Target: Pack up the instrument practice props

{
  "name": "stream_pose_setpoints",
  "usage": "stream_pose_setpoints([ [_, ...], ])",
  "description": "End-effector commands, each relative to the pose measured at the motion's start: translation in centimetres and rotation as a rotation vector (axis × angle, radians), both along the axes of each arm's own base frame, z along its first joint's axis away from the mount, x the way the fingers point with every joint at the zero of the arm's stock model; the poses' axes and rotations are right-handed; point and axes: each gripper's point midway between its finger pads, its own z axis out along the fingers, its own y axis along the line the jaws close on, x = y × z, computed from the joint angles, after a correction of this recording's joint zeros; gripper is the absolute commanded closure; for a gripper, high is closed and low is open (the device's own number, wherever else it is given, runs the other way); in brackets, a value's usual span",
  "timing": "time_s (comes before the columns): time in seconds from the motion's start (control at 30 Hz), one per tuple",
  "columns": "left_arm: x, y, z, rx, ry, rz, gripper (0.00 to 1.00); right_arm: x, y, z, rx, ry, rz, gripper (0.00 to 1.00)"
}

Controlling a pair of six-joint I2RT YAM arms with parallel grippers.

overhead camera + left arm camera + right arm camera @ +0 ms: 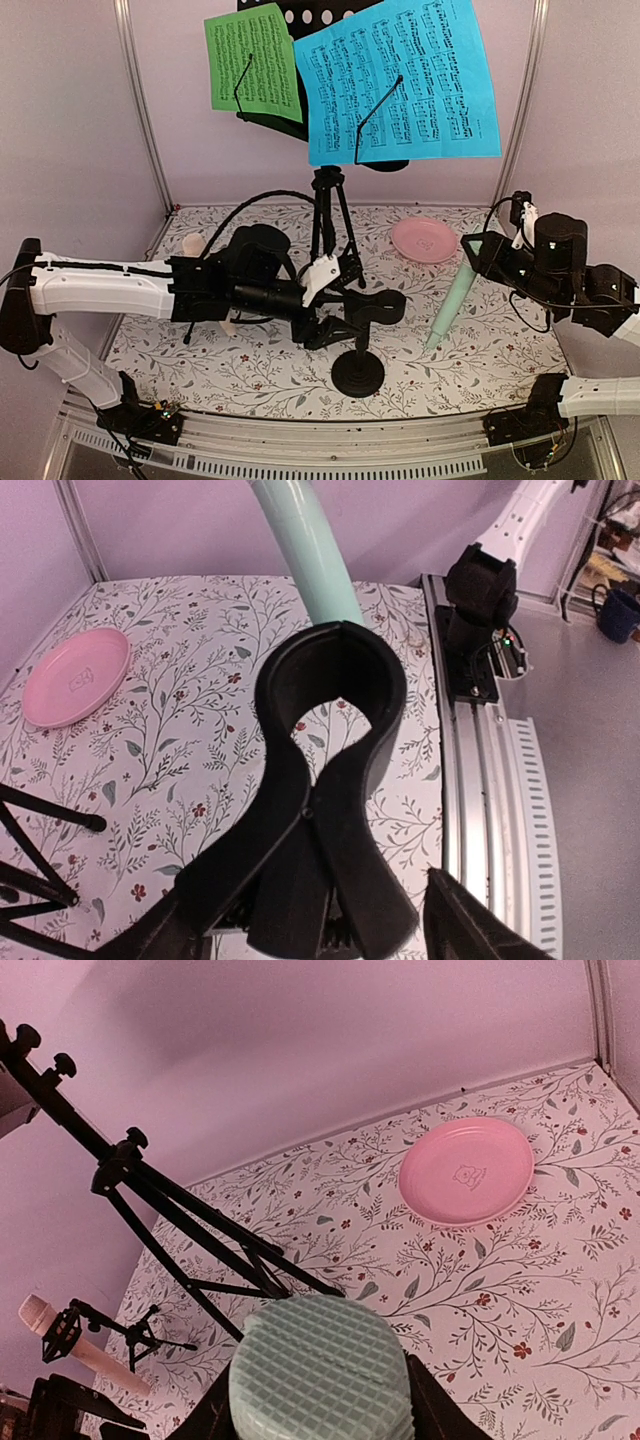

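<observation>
A black music stand (330, 215) stands on its tripod at the middle back, carrying a green page (252, 62) and a blue page (400, 80). My left gripper (335, 300) (310, 925) is open around the handles of a black mic holder clip (330, 730), which sits on a round-base stand (358, 372). The right fingertip (470, 920) stands apart from the clip. My right gripper (485, 255) (320, 1405) is shut on the head of the mint microphone (450, 305) (320, 1365), which hangs tilted. The beige microphone (45, 1325) sits in a small tripod holder (130, 1338) at the back left.
A round pink plate (424, 240) (467, 1168) lies at the back right on the floral cloth. The stand's tripod legs (200, 1230) spread over the middle. Metal frame posts stand at the back corners, and a rail (490, 780) runs along the near edge.
</observation>
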Motion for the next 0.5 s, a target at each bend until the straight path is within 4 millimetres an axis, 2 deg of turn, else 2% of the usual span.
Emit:
stream_pose_setpoints([
  [0.0, -0.1, 0.4, 0.3, 0.002, -0.022, 0.003, 0.11, 0.4, -0.2, -1.0, 0.026, 0.061, -0.015, 0.75],
  [0.03, -0.2, 0.4, 0.3, 0.002, -0.023, 0.000, 0.03, 0.5, -0.1, -1.3, 0.023, 0.071, -0.012, 0.75],
  [0.07, -0.2, 0.4, 0.4, 0.002, -0.024, -0.001, 0.01, 0.7, 0.0, -1.5, 0.020, 0.080, -0.010, 0.76],
  [0.27, -0.2, 0.1, 1.8, -0.019, -0.030, -0.007, 0.01, 1.8, -1.2, -4.2, 0.030, 0.244, -0.069, 0.85],
  [0.47, 0.3, 0.0, 4.0, -0.038, -0.047, 0.016, 0.01, 3.2, -2.5, -7.5, 0.040, 0.422, -0.102, 0.85],
])
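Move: My left hand has its half-open fingers around the black holder stand, whose middle is some 7 cm to the right and 8 cm below; the music stand's legs are about 25 cm ahead and 4 cm right. My right hand holds the mint tube by its upper end above clear table roughly 28 cm down and 5 cm ahead. From it, the pink plate lies about 31 cm ahead and 2 cm right, the holder stand 10 cm back and 22 cm left. Keeping my grip on the mint tube, I lower my right hand about 6 cm towards the clear table, faster as I go, easing forward and a little right while the fingers tip down nearly 20 degrees. Meanwhile my left hand stays beside the holder stand and spreads its fingers fully, off the stand's head. ##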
